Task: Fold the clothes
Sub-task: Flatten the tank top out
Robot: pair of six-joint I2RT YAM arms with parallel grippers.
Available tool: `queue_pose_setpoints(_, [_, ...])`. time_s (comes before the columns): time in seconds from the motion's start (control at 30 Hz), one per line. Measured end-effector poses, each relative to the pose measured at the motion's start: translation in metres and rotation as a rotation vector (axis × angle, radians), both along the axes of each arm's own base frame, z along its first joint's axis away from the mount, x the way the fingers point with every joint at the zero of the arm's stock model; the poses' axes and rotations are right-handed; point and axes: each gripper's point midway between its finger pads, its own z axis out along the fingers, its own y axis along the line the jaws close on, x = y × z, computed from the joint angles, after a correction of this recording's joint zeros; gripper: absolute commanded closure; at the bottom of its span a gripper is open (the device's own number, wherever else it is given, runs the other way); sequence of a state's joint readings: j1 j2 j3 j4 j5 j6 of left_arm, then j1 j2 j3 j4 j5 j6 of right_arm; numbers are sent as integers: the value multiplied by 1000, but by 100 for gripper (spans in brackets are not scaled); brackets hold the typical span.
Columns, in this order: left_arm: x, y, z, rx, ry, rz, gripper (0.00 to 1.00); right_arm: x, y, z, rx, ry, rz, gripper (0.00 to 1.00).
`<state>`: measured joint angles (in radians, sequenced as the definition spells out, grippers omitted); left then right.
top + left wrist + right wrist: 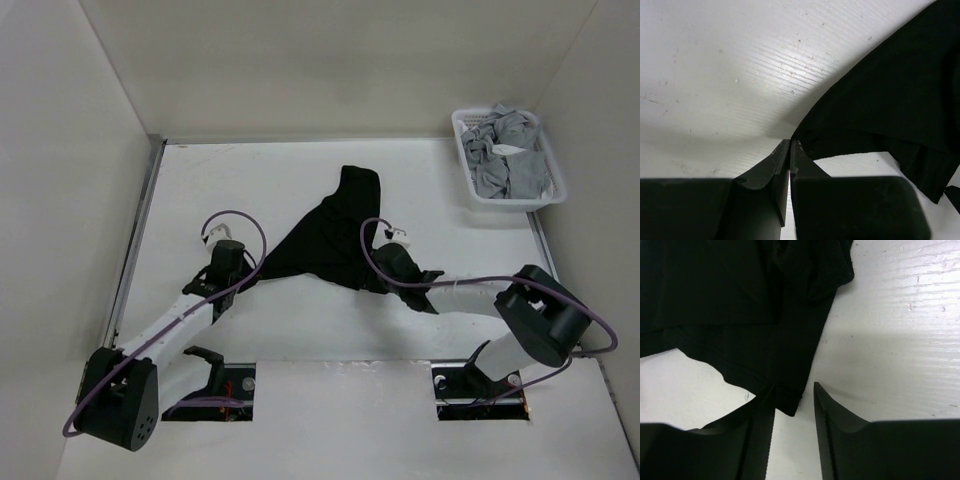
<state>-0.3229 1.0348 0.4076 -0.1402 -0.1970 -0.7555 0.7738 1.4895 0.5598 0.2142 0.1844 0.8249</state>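
The clothes (330, 235), a black T-shirt, lie bunched in the middle of the white table and are pulled out into a point toward the left. In the left wrist view my left gripper (790, 142) is shut, with the shirt's (890, 95) lower-left corner pinched at its fingertips and the hem lifted off the table. My right gripper (793, 386) stands open at the shirt's right side. A hemmed corner of the black fabric (740, 315) lies between its fingers, against the left finger (760, 425). The right finger (840, 425) touches nothing.
A white basket (548, 165) at the back right holds several light grey garments (505, 150). White walls close the table in at the back and on both sides. Bare table surface (240, 180) lies to the left of the shirt.
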Motion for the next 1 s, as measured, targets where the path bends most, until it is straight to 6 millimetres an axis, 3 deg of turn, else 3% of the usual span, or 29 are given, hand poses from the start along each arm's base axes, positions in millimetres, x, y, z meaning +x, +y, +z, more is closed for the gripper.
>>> queue_pose_setpoints(0.27, [-1,-1,1,-13,2,-5,98,-2,0,-2,-12,38,-28,62])
queue_pose_setpoints(0.43, [-1,-2,4,-20,-6,-9,98,-9,2,-3,-52,61,-16,68])
queue_pose_setpoints(0.7, [1,-2,10,-28,-30,-10,98,-12,3,-4,-95,95,-13,68])
queue_pose_setpoints(1.0, [2,-1,11,-34,-36,-3,98,-8,9,-7,-94,107,-14,86])
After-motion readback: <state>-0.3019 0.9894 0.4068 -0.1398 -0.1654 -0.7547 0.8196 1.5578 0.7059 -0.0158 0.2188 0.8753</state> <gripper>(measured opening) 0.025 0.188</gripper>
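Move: The tank top's near-right corner lies almost at the right fingertips, between the open fingers, roughly 1 cm back and 1 cm below. Its left corner, already pinched by the left hand, is about 27 cm to the left and 2 cm ahead of the right hand; its far end is some 24 cm ahead and 3 cm left. From the left hand, the near-right corner lies about 27 cm right, 2 cm back and 3 cm lower. Right hand draws back 1.5 cm, then eases forward-left, fingers narrowing around the corner; left lifts its pinched corner 1 cm. ##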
